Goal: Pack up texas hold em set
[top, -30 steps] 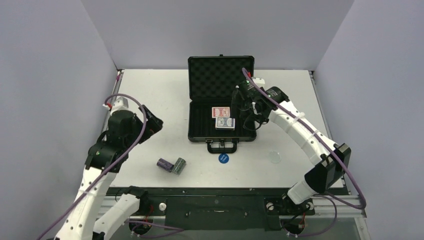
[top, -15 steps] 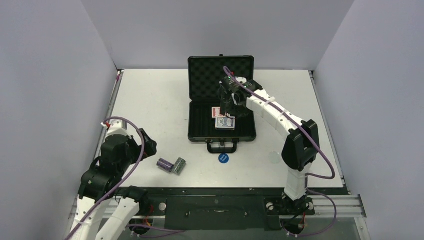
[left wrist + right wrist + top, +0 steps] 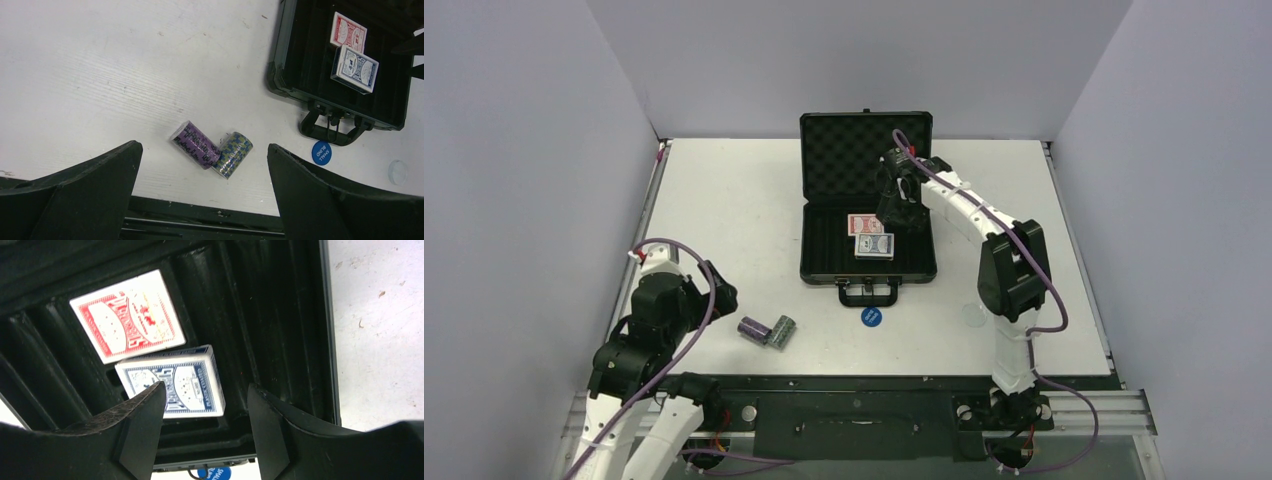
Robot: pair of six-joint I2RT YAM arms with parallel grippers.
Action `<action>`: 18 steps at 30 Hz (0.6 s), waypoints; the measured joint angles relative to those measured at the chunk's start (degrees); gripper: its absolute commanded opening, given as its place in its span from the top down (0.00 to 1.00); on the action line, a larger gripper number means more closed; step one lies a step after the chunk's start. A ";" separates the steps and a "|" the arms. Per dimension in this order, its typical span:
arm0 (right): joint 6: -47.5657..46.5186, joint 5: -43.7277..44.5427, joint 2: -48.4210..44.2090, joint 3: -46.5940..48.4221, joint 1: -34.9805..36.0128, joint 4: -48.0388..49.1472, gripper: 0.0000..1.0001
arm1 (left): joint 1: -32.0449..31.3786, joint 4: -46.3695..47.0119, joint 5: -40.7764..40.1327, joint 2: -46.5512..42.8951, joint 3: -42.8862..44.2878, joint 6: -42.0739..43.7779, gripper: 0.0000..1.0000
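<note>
The black case lies open at the table's middle back, its foam lid upright. In its tray a red deck lies flat, and a blue deck leans partly over its near edge. My right gripper hovers over the tray just right of the decks. In the right wrist view its jaws stand apart, nothing between them, with the blue deck below. Purple and green chip stacks lie on their sides, touching. My left gripper is wide open above them.
A blue disc lies on the table just in front of the case handle. A clear disc sits to its right. Grey walls close the table on three sides. The black base rail runs along the near edge.
My right arm folded its elbow in toward the case and its jaws narrowed above the decks. My left arm drew back toward the near left corner, still wide open.
</note>
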 measured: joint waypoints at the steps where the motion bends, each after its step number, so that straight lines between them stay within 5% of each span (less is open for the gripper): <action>1: 0.59 -0.07 0.31 0.00 -0.59 0.33 0.42 | 0.07 0.13 0.20 0.00 -0.17 0.02 0.04; 18: 7.50 -2.45 7.19 0.04 -1.70 2.95 0.43 | 2.60 2.16 2.62 -0.48 -1.11 0.42 0.04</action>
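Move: Inside the open case, the blue-backed card deck lies some 8 cm below the right hand, about 4 cm to its left and 2 cm back. The red deck lies about 6 cm farther out than the blue deck and 3 cm more to the left. Nearer the base, the small blind button is about 17 cm back and 5 cm left of the right hand. From the left hand, the blue deck is about 18 cm ahead and 32 cm to the right. Sinking about 5 cm into the case towards the right end of the blue deck, the right hand first eases about 1 cm forward, then goes almost straight down. The wrist turns some 10 degrees clockwise and tips slightly steeper; the fingers stay half open, the left one over the deck and the right one beyond its end, with no touch to be seen. ##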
